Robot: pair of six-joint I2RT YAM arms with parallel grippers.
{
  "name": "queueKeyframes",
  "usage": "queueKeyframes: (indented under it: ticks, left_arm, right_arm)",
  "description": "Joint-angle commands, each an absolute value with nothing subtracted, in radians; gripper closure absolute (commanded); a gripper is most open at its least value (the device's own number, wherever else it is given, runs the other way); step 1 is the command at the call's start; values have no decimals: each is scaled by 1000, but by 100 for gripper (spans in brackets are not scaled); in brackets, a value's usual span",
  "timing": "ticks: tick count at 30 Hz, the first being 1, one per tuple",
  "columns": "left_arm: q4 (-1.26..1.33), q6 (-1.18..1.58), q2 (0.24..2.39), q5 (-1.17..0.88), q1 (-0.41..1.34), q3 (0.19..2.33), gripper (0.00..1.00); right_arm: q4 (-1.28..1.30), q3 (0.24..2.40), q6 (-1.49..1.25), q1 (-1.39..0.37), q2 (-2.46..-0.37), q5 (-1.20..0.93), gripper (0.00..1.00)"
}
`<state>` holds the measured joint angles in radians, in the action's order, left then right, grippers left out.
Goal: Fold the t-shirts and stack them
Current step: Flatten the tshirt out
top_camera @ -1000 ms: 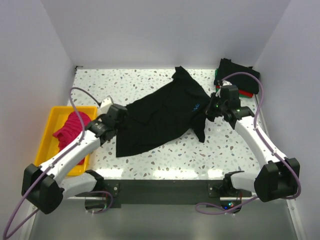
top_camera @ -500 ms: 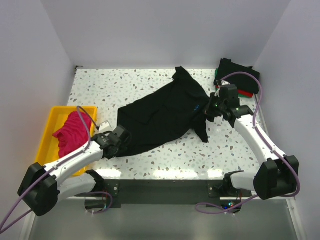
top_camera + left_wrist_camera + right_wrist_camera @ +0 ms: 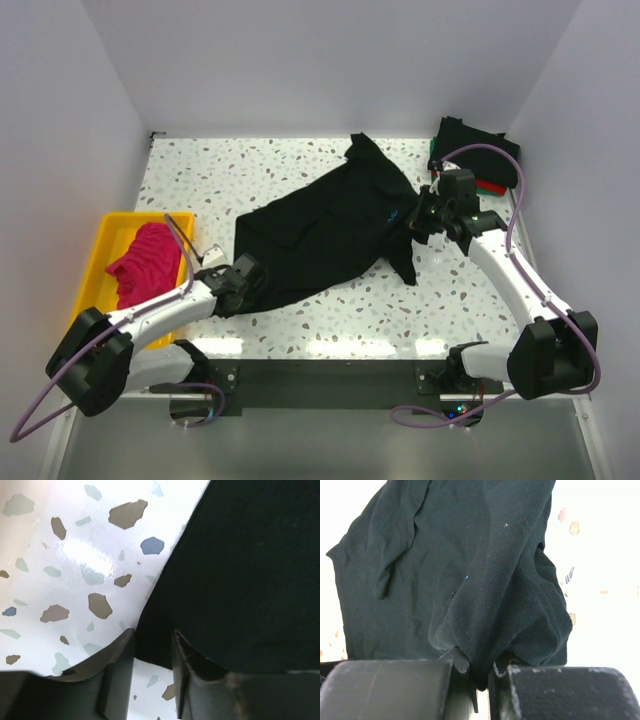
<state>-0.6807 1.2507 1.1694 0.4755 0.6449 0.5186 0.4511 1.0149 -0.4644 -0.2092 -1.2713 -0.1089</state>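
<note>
A large black t-shirt (image 3: 320, 235) lies spread at a slant across the speckled table. My right gripper (image 3: 415, 215) is shut on a bunched fold of the black t-shirt (image 3: 470, 570) at its right edge, and in the right wrist view the right gripper (image 3: 480, 672) has cloth pinched between its tips. My left gripper (image 3: 250, 280) sits low at the shirt's near-left corner. In the left wrist view the left gripper (image 3: 152, 640) has its jaws apart, with the hem corner of the black t-shirt (image 3: 240, 570) lying between the fingertips. A magenta-pink t-shirt (image 3: 145, 262) lies crumpled in the tray.
The yellow tray (image 3: 105, 235) sits at the left table edge, close beside my left arm. A folded stack (image 3: 475, 140), black on top with red and green edges showing (image 3: 490, 187), rests at the back right corner behind my right gripper. White walls enclose the table.
My left arm has swung down along the shirt's left edge to its near-left corner, and its jaws have narrowed. The right gripper has kept its grip and barely moved.
</note>
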Motion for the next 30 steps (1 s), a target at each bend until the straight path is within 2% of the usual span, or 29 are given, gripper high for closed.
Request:
queueKeyframes:
  ticks: [1, 2, 4, 13, 16, 20, 23, 27, 30]
  left_arm:
    - [-595, 1267, 1203, 506, 643, 515, 72]
    - [-598, 1249, 1201, 511, 628, 526, 86]
    - [-620, 1218, 1183, 528, 609, 576, 100]
    - [-741, 977, 947, 624, 400, 829, 100]
    - [-758, 901, 899, 653, 365, 917, 100]
    - [-764, 828, 903, 669, 331, 1014, 100]
    - [-717, 793, 937, 644, 307, 1051, 100]
    - [-654, 776, 1018, 559, 295, 1063, 100]
    - [-646, 775, 1077, 511, 293, 1063, 100]
  right_arm:
    - [440, 1032, -469, -210, -1266, -137, 95]
    - [446, 1034, -469, -212, -1261, -137, 95]
    - [472, 1046, -471, -212, -1259, -130, 96]
    - [623, 1074, -471, -210, -1206, -95, 94]
    - [658, 1080, -466, -209, -1186, -61, 86]
    - [692, 1114, -448, -207, -1219, 0, 80]
    - [661, 1146, -451, -187, -1309, 66, 69]
    - [641, 1218, -452, -173, -1408, -113, 67]
    - [562, 1058, -497, -190, -1303, -137, 56]
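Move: The black t-shirt's near-left corner lies right between my left fingertips, about 1 cm below; the magenta t-shirt in the yellow bin is some 17 cm to the left and 8 cm farther out. My right hand still holds the black shirt's bunched right end, above a table spot about 6 cm nearer me and 17 cm down. From this hand, the shirt's far corner is about 20 cm ahead and 11 cm left, the folded stack 18 cm ahead and 15 cm right. I finish closing my left fingers on the near-left corner and carry it up some 20 cm, also forward about 12 cm and a little left, tilting the fingertips forward and up, with a slight dip at the end. My right hand eases back about 3 cm, opens to let go of its bunch, swings forward again and ends a little lower and to the right. ##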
